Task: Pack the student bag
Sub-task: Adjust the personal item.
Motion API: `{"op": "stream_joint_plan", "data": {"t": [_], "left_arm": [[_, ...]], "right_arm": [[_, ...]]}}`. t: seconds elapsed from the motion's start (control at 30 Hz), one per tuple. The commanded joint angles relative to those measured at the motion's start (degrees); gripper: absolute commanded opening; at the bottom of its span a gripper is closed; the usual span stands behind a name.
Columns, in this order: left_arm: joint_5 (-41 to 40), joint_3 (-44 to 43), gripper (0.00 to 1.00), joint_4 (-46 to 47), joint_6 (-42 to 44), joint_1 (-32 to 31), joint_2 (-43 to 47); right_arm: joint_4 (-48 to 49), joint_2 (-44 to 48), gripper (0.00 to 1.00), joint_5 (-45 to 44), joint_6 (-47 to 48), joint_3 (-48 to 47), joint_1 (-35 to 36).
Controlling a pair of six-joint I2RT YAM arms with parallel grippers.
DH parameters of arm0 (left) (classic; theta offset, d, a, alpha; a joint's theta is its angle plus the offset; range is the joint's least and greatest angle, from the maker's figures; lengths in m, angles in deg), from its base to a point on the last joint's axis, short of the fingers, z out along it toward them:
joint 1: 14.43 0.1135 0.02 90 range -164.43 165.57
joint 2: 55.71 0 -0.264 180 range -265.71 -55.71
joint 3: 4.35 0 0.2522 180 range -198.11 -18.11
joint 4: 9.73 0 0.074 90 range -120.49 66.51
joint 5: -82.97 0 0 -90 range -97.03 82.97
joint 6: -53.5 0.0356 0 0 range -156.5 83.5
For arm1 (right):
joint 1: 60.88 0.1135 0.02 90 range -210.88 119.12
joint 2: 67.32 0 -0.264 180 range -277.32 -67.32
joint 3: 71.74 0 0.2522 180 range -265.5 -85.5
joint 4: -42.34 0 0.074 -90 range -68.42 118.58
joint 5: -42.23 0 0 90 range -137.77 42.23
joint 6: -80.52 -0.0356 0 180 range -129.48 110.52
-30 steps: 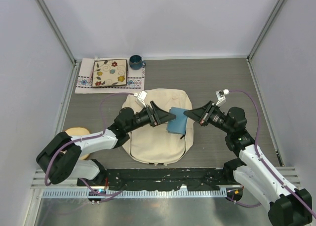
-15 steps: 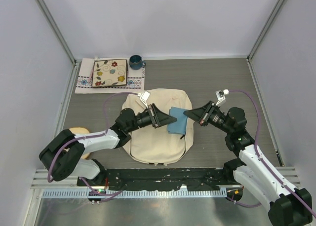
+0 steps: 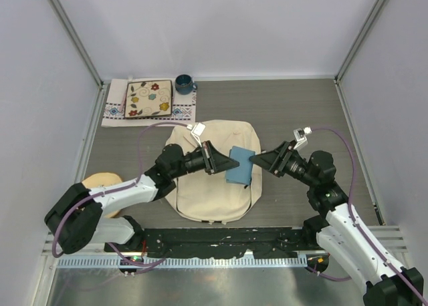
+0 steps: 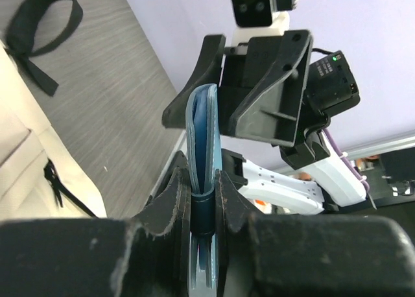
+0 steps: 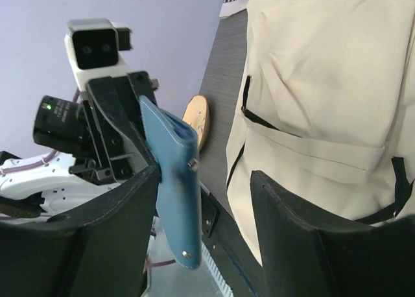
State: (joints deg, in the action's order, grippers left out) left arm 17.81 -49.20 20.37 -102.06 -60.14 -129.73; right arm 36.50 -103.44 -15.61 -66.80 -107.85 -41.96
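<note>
The student bag (image 3: 207, 189), a cream fabric backpack, lies flat on the table between the arms, and its front pocket shows in the right wrist view (image 5: 318, 102). A blue snap-fastened case (image 3: 240, 164) hangs above the bag's right half. My left gripper (image 3: 231, 162) is shut on the case's left edge, and the case (image 4: 202, 138) stands pinched between its fingers (image 4: 198, 183). My right gripper (image 3: 257, 160) is open. Its left finger is against the case (image 5: 174, 187), while a wide gap separates the case from its right finger (image 5: 292, 213).
A flowered tray (image 3: 148, 98) on a patterned cloth and a dark blue mug (image 3: 184, 85) sit at the back left. A round wooden piece (image 3: 100, 182) lies at the left under my left arm. The bag's black strap loop (image 4: 45, 18) rests on the grey tabletop.
My left gripper closed onto the blue case. My right gripper, shut on it before, has opened and shifted slightly toward the front.
</note>
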Motion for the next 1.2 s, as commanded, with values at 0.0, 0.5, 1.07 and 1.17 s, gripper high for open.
{"op": "stream_joint_plan", "data": {"t": [0.0,0.5,1.07,1.17], "left_arm": [[-2.51,-4.24,0.09,-8.69,6.58,-0.16,4.67],[0.56,-7.84,0.14,-9.84,8.43,-0.16,2.3],[-4.52,-8.72,0.74,-23.0,13.52,0.01,5.1],[-13.83,-9.86,0.87,-36.96,18.44,0.01,9.23]], "right_arm": [[0.6,1.58,0.64,2.73,0.02,0.99,0.24],[10.53,-3.52,0.51,8.27,-3.68,0.9,2.96],[9.14,-2.12,0.04,3.37,-2.46,1.43,4.2],[0.8,-0.27,0.02,-1.81,1.4,0.29,4.2]]}}
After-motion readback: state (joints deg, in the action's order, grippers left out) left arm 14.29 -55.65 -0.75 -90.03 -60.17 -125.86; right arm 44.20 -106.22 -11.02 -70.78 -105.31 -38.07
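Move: The blue personal item is pinched in the left hand, its middle about 3 cm to that hand's right and level with it. From the open right hand it lies some 4 cm to the left and 2 cm back, at the same height. Under the left hand, the bag's middle is roughly 18 cm down, 7 cm left and 2 cm back; the dark zip pull lies about 5 cm right, 6 cm back and 18 cm below that hand. Back and to its left, by about 3 cm in all, the right hand eases onto the near right edge of the personal item, swinging some 10 degrees counter-clockwise, and closes to pinch it. The left hand keeps its grip nearly in place, tilting slightly; only then do its fingers open wide and let go, the hand dipping about 2 cm. ##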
